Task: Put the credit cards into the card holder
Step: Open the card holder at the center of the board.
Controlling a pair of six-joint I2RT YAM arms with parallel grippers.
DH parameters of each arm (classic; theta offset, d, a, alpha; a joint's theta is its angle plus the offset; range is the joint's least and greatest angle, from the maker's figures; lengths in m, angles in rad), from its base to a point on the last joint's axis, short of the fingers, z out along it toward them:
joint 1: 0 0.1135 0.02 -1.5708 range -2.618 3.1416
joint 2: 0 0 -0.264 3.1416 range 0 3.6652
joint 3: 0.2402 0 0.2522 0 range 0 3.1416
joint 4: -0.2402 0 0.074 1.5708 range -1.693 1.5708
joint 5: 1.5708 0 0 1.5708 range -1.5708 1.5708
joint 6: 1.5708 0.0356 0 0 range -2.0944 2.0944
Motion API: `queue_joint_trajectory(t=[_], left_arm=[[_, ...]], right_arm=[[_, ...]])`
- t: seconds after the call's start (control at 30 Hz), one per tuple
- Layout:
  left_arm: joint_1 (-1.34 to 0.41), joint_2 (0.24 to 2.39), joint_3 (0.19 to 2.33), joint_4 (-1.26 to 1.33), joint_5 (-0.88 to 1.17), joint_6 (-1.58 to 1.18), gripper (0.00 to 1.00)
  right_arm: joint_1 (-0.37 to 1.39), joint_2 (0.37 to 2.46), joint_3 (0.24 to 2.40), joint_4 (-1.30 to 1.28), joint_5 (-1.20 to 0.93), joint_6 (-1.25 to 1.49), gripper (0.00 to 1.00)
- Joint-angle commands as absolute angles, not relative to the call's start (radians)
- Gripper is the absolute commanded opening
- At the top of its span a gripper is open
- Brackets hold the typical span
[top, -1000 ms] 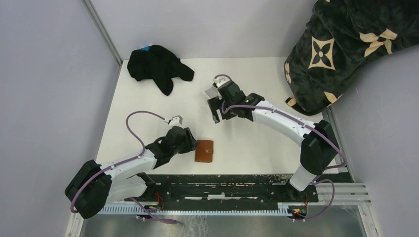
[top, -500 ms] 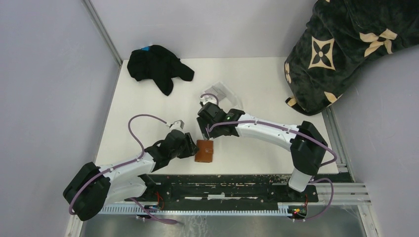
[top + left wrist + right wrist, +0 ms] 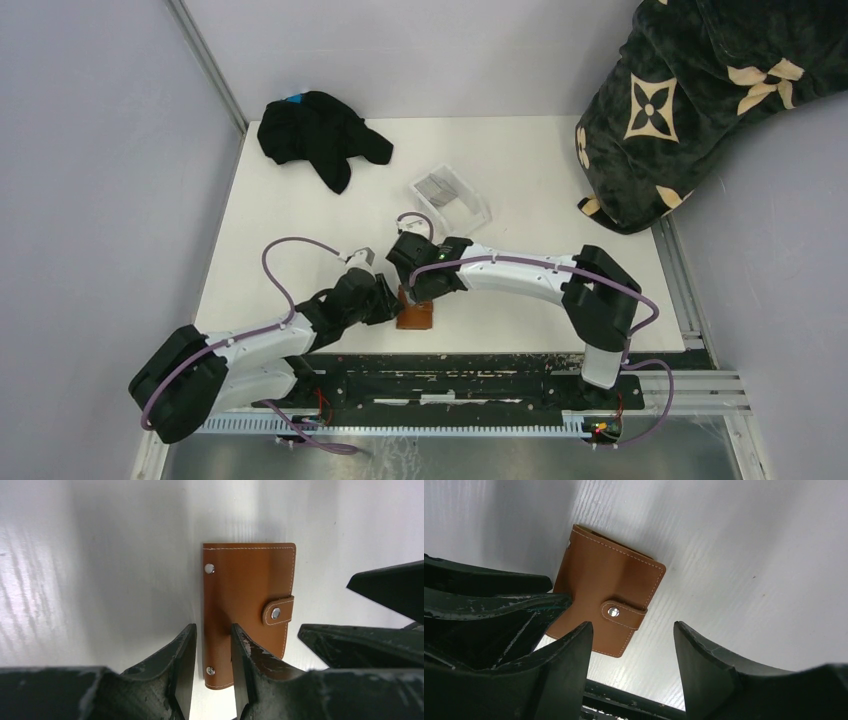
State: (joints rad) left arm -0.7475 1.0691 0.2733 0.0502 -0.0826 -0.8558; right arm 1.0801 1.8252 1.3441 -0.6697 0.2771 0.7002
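The card holder (image 3: 417,316), a brown leather wallet snapped shut, lies flat near the table's front edge. In the left wrist view the card holder (image 3: 247,592) has its stitched spine edge between the narrowly parted fingers of my left gripper (image 3: 212,637); one finger is over the leather, the other beside it on the table. My right gripper (image 3: 631,632) hovers open and wide just past the card holder (image 3: 609,600) near its snap tab, nothing between its fingers. Greyish credit cards (image 3: 436,184) lie in a clear tray (image 3: 468,205) further back.
A black cloth (image 3: 320,135) lies at the back left. A dark patterned blanket (image 3: 690,90) hangs over the back right corner. The black base rail (image 3: 450,365) runs just in front of the card holder. Both arms crowd the same spot.
My right arm swung from over the clear tray down and forward to the card holder, uncovering the tray. The left gripper's jaws narrowed around the holder's spine edge.
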Motion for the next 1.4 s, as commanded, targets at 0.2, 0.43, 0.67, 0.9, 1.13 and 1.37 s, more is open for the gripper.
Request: queue_joint_trajectory(t=[0.2,0.43,0.67,0.9,1.13,1.37], left_arm=[[-0.827,1.187,0.276,0.131,-0.098,-0.988,0.31],[-0.866,1.215,0.297,0.115,-0.149,-1.052,0.24],[-0.889,1.237,0.313,0.094,-0.195,-1.097,0.21],[-0.906,1.274,0.345,0.087,-0.214,-1.106,0.19],[-0.906,1.276,0.353,0.069,-0.23,-1.112,0.17],[-0.907,1.268,0.354,0.047,-0.254,-1.119,0.17]], right_arm=[[1.115,1.839,1.366,-0.706,0.359,0.787,0.66],[1.114,1.843,1.319,-0.698,0.409,0.795,0.65],[1.116,1.847,1.258,-0.685,0.409,0.82,0.64],[1.124,1.876,1.26,-0.673,0.407,0.824,0.64],[1.128,1.916,1.276,-0.741,0.467,0.833,0.56],[1.128,1.936,1.255,-0.771,0.476,0.809,0.37]])
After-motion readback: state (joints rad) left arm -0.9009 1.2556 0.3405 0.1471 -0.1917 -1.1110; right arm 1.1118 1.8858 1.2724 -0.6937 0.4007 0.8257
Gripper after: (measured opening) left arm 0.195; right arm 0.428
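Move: The card holder lies flat, stud tab on its right side. Its middle is about 4 cm right of the left hand, 1 cm farther out and 1 cm below, the spine already under those fingers. From the right hand the holder's middle is some 3 cm left, 1 cm back and 4 cm below; the stud tab is about 1 cm left and 1 cm back, 4 cm below. The white tray stands roughly 24 cm ahead of the right hand and 5 cm to its right. The card holder's spine is taken by the left hand, which goes about 4 cm right, narrowing its fingers from half open to nearly shut on it, then holds there. The right hand follows some 3 cm right and sinks 4 cm onto the stud tab, then stops and starts closing its fingers across the tab and stud, still part open. ##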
